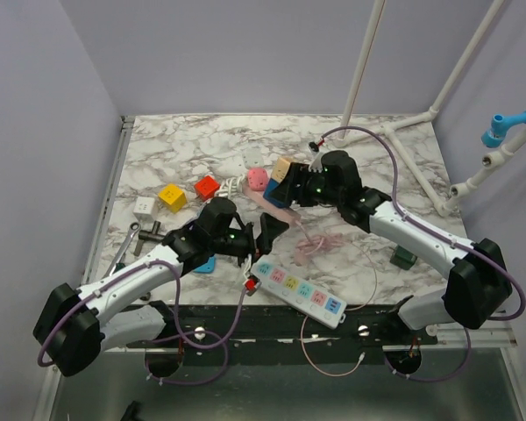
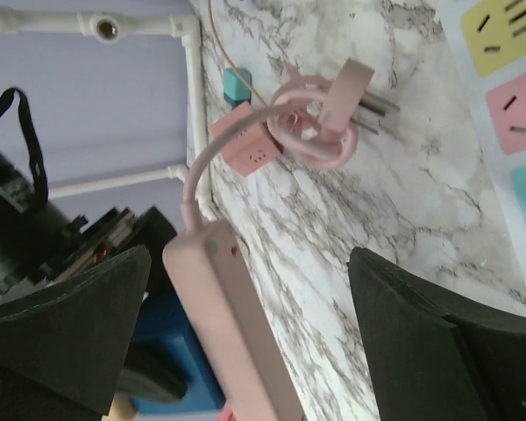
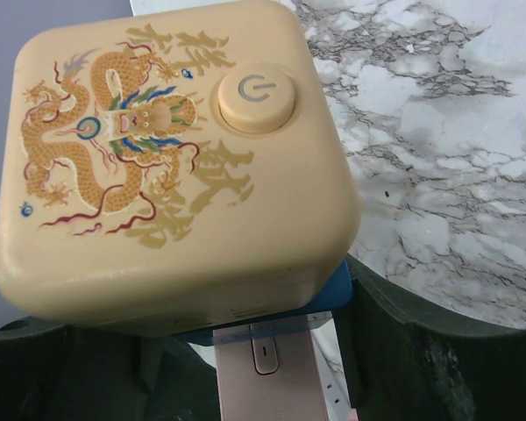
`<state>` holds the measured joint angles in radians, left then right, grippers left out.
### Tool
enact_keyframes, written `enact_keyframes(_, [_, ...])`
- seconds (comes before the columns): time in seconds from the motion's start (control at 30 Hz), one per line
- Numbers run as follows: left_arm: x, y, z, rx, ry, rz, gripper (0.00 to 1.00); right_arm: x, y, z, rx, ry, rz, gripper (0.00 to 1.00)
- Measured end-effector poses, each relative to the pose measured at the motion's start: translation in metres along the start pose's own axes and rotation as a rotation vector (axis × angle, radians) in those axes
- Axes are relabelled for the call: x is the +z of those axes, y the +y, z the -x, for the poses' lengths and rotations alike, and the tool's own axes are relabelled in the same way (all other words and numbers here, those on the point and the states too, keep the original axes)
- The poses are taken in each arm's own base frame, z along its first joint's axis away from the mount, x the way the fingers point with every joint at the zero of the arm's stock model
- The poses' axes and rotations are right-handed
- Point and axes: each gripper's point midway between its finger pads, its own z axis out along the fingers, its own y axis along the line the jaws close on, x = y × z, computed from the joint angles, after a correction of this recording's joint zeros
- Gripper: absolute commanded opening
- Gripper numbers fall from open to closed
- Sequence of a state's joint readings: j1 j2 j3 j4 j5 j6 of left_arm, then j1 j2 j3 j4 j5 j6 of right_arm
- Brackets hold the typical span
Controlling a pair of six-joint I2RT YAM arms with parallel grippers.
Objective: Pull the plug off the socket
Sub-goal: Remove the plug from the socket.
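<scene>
A cream cube [image 3: 167, 167] with a dragon print and a blue base [image 3: 333, 298] sits over the switch end of a pink socket strip [image 3: 267, 377]. My right gripper [image 3: 263, 351] is shut on the blue base, fingers on either side. In the top view it holds the cube [image 1: 282, 169] mid-table. My left gripper [image 1: 270, 232] is open; the pink strip [image 2: 228, 324] lies between its fingers, close to the left one, touching neither. The strip's cable is coiled [image 2: 311, 132], and its pink plug [image 2: 346, 92] lies free on the marble with bare prongs.
A white strip with coloured sockets [image 1: 300, 296] lies at the near edge. A pink cube [image 2: 245, 145], and red [image 1: 207, 186], yellow [image 1: 171, 196] and white [image 1: 145, 208] blocks sit left of centre. A green block [image 1: 405, 257] is at the right. White pipes [image 1: 412, 123] cross the back.
</scene>
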<state>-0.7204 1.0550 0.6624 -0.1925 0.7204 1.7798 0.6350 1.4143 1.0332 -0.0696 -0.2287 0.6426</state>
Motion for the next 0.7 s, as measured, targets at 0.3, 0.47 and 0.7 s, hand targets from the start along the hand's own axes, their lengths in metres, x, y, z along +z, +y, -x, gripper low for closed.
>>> enact_keyframes(0.3, [0.033, 0.023, 0.006, 0.005, -0.027, 0.011, 0.98, 0.004, 0.020, -0.013, -0.057, 0.005, 0.010, 0.01])
enact_keyframes(0.47, [0.039, 0.026, 0.000, 0.008, 0.017, 0.017, 0.94, 0.005, 0.023, -0.018, -0.088, 0.000, -0.007, 0.01])
enact_keyframes(0.7, [0.046, 0.022, -0.006, -0.035, 0.086, -0.034, 0.52, 0.006, 0.016, -0.017, -0.109, -0.030, -0.072, 0.01])
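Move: The pink socket strip's cable end is about 3 cm ahead of the left hand, 4 cm to its right and roughly level. The right hand already holds the cream-and-blue plug on that strip, the plug some 9 cm ahead of the left hand and 1 cm right; the pink cord coil lies 9 cm right, level fore-and-aft, 12 cm below. From the right hand, the cable end is about 5 cm back, 2 cm right, 3 cm lower. Left hand reaches about 5 cm right, fingers starting to close around the socket strip; right hand eases back-left. ##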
